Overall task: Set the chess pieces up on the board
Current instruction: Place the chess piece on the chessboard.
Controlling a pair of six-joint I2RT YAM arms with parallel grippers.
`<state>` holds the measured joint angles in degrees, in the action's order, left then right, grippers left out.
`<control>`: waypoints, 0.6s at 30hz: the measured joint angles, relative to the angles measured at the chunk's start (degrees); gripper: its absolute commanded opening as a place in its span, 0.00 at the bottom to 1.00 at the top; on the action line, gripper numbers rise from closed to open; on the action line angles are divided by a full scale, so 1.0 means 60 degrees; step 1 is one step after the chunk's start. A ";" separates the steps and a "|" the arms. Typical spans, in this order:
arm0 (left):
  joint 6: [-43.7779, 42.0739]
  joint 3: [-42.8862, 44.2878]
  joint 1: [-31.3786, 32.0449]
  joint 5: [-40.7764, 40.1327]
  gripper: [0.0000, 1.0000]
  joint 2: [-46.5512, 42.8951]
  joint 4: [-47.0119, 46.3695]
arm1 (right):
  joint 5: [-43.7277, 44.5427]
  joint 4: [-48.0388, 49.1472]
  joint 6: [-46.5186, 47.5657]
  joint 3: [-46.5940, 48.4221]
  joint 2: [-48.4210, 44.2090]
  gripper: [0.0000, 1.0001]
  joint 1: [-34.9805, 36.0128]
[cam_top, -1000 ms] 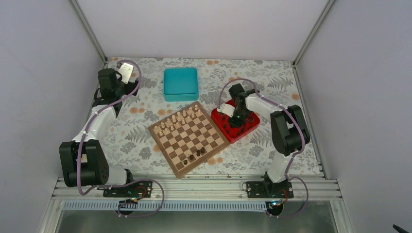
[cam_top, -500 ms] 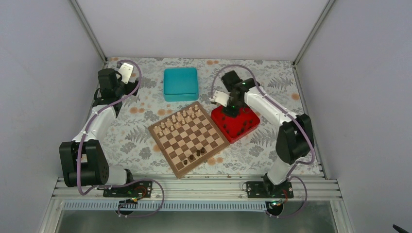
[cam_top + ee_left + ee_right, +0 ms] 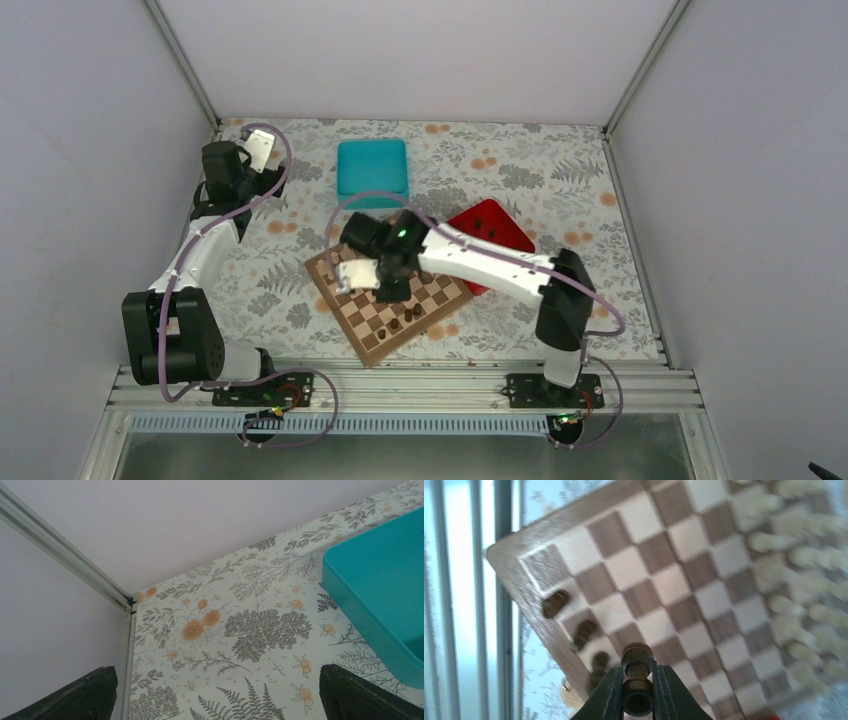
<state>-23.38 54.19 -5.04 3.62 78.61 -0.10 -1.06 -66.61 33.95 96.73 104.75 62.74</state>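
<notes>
The board (image 3: 432, 296) lies mid-table, with my right arm stretched over it. My right gripper (image 3: 390, 288) hangs above the board's middle. In the right wrist view this gripper (image 3: 637, 680) is shut on a dark brown chess piece (image 3: 637, 664), held upright between the fingers above the checkered squares (image 3: 649, 550). Four more dark chess pieces (image 3: 556, 603) stand along the board's near edge, also seen from above (image 3: 397, 324). My left gripper (image 3: 220, 700) is open with nothing between its fingers, far back left (image 3: 256, 150), over bare tablecloth.
A red tray (image 3: 492, 224) sits right of the board, partly behind my right arm. A teal box (image 3: 372, 172) stands behind the board, its corner close to my left gripper (image 3: 380, 595). Pale chess pieces (image 3: 796, 557) fill the board's far side.
My right arm has swung left from the red tray to over the board, carrying the dark piece. The left arm has not moved.
</notes>
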 measured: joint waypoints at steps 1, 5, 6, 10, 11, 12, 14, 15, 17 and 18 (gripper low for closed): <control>0.0000 0.0000 0.0000 -0.0004 1.00 0.0000 0.0000 | -0.0040 -0.0007 -0.0007 -0.0004 0.0237 0.12 0.0262; 0.0000 0.0000 0.0000 0.0000 1.00 0.0000 0.0004 | -0.0291 0.0091 -0.0033 -0.0208 0.0882 0.12 0.1075; 0.0004 0.0000 0.0000 0.0000 1.00 0.0000 0.0007 | -0.0357 0.0120 -0.0036 -0.0280 0.0994 0.12 0.1231; 0.0000 0.0000 0.0000 0.0000 1.00 0.0000 0.0015 | -0.0546 0.0211 -0.0036 -0.0364 0.1300 0.12 0.1574; 0.0000 0.0000 0.0000 0.0000 1.00 0.0000 0.0018 | -0.0590 0.0240 -0.0036 -0.0375 0.1348 0.12 0.1654; 0.0000 0.0000 0.0000 0.0000 1.00 0.0000 0.0022 | -0.0645 0.0266 -0.0036 -0.0382 0.1381 0.12 0.1716; 0.0000 0.0000 0.0000 0.0000 1.00 0.0000 0.0033 | -0.0732 0.0331 -0.0036 -0.0386 0.1446 0.12 0.1796; 0.0000 0.0000 -0.0004 0.0000 1.00 0.0000 0.0033 | -0.0754 0.0372 -0.0036 -0.0390 0.1472 0.12 0.1821; 0.0000 0.0000 -0.0007 0.0000 1.00 0.0000 0.0033 | -0.0787 0.0452 -0.0036 -0.0415 0.1534 0.12 0.1861; 0.0000 0.0000 -0.0011 0.0000 1.00 0.0000 0.0033 | -0.0798 0.0484 -0.0036 -0.0437 0.1566 0.12 0.1869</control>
<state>-23.38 54.19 -5.10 3.62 78.61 0.10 -5.85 -63.70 33.74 94.11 114.15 73.95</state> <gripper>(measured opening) 0.999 0.122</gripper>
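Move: The near corner square of the chessboard, empty, lies about 10 cm back and 5 cm left of the right gripper, which holds a dark piece, and some 13 cm below it. On its right, along the board's edge, stands the nearest dark piece, roughly 8 cm back and 2 cm left of the gripper; the next dark piece is 7 cm back, level sideways, both about 12 cm down. From the left gripper the square is some 36 cm back, 30 cm right and 20 cm below. Bring the right gripper back about 9 cm and down some 7 cm, drifting a few centimetres left, towards the board's near corner square, fast at first and then easing off. Keep the dark piece pinched, turning the wrist about 10 degrees counter-clockwise and letting the fingers swing closer to straight down. ##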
